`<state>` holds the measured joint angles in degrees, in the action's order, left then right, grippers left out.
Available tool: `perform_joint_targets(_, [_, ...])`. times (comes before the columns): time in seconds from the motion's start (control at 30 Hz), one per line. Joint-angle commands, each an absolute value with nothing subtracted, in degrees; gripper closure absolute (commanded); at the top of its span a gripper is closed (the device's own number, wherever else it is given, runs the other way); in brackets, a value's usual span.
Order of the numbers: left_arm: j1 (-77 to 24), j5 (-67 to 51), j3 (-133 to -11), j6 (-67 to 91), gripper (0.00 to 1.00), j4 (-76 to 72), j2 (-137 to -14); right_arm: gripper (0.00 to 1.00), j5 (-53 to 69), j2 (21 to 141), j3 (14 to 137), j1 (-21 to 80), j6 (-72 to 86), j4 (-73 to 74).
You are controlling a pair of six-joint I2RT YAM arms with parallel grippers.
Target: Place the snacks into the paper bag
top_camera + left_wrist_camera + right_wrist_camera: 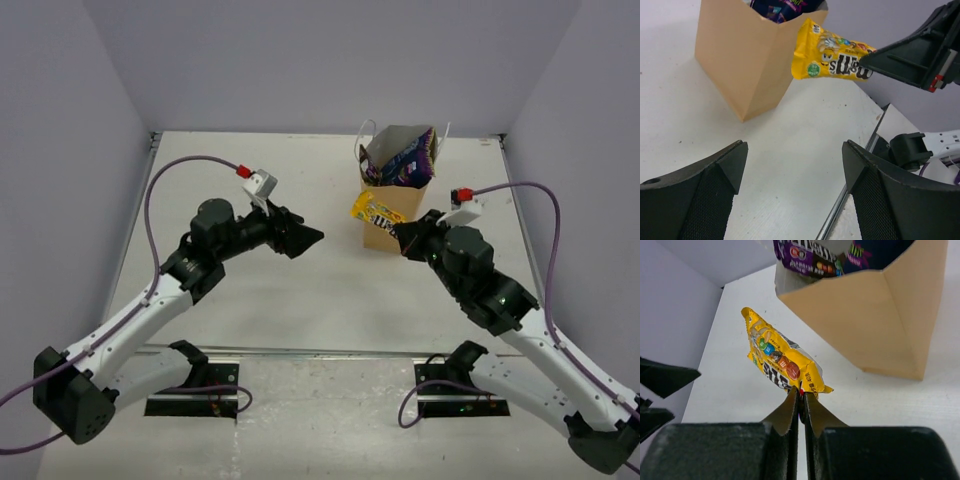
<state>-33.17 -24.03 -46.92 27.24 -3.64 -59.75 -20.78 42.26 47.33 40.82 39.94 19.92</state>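
The tan paper bag (392, 205) stands upright at the back right of the table, with a purple M&M's pack (410, 160) sticking out of its open top. My right gripper (404, 236) is shut on the end of the yellow M&M's pack (782, 359), holding it in the air beside the bag's near-left corner, below the rim. In the left wrist view the pack (830, 59) hangs in front of the paper bag (747, 60). My left gripper (318, 236) hovers open over bare table left of the bag, nothing between its fingers (720, 172).
The white tabletop (300, 290) is walled by grey panels at the back and sides. A metal rail (330, 352) runs along the near edge above the arm bases. The bag's white cord handles (364, 133) stick up at its rim.
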Motion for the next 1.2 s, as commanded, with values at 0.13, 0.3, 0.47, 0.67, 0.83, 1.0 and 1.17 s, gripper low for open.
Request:
perform_joint_targets(0.13, [-33.49,-22.94,-43.60,24.52,0.18,-3.96,-53.27,1.00,-37.76,48.33,61.51,40.61,30.77,18.98])
perform_joint_targets(0.3, [-33.49,-23.38,-42.01,24.08,0.18,-3.96,-52.12,1.00,-42.09,55.35,69.85,38.41,26.02,19.16])
perform_joint_targets(0.47, [-33.40,-24.26,-41.22,23.64,0.17,-4.31,-51.33,1.00,-47.71,62.56,76.01,37.36,22.07,19.25])
perform_joint_targets(0.67, [-33.40,-23.56,-41.05,23.38,0.17,-3.61,-50.80,1.00,-50.10,74.87,84.98,34.81,17.50,19.16])
perform_joint_targets(0.83, [-33.40,-22.68,-40.78,22.68,0.17,-2.29,-50.19,0.64,-49.74,79.36,90.35,34.45,15.38,19.77])
perform_joint_targets(1.0, [-33.49,-22.24,-40.78,22.50,0.17,-1.85,-49.83,0.06,-52.03,78.06,91.41,34.45,15.12,20.48])
perform_joint_targets(1.17, [-33.49,-22.32,-40.87,22.50,0.17,-2.11,-50.18,0.05,-43.35,67.17,83.25,34.45,18.37,16.97])
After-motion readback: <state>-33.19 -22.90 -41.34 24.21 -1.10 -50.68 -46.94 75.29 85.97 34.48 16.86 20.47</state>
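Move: The yellow M&M's packet is still pinched in the right gripper. The middle of the open mouth of the paper bag lies about 15 cm straight ahead of that hand, roughly 2 cm above its level. At about hand height in the mouth, the purple snack bag stands some 15 cm ahead and 2 cm right, the brown M&M's packet 14 cm ahead and 6 cm left. From the left hand the mouth is about 16 cm ahead and 18 cm right, also slightly higher. Carry the packet up and some 15 cm forward over the mouth of the paper bag with the right gripper, bearing a little right while the wrist swings clockwise and rolls its left side down. Open the fingers wide there to let the packet go, then start backing off and rising. Meanwhile ease the empty, open left gripper about 3 cm back and left. ##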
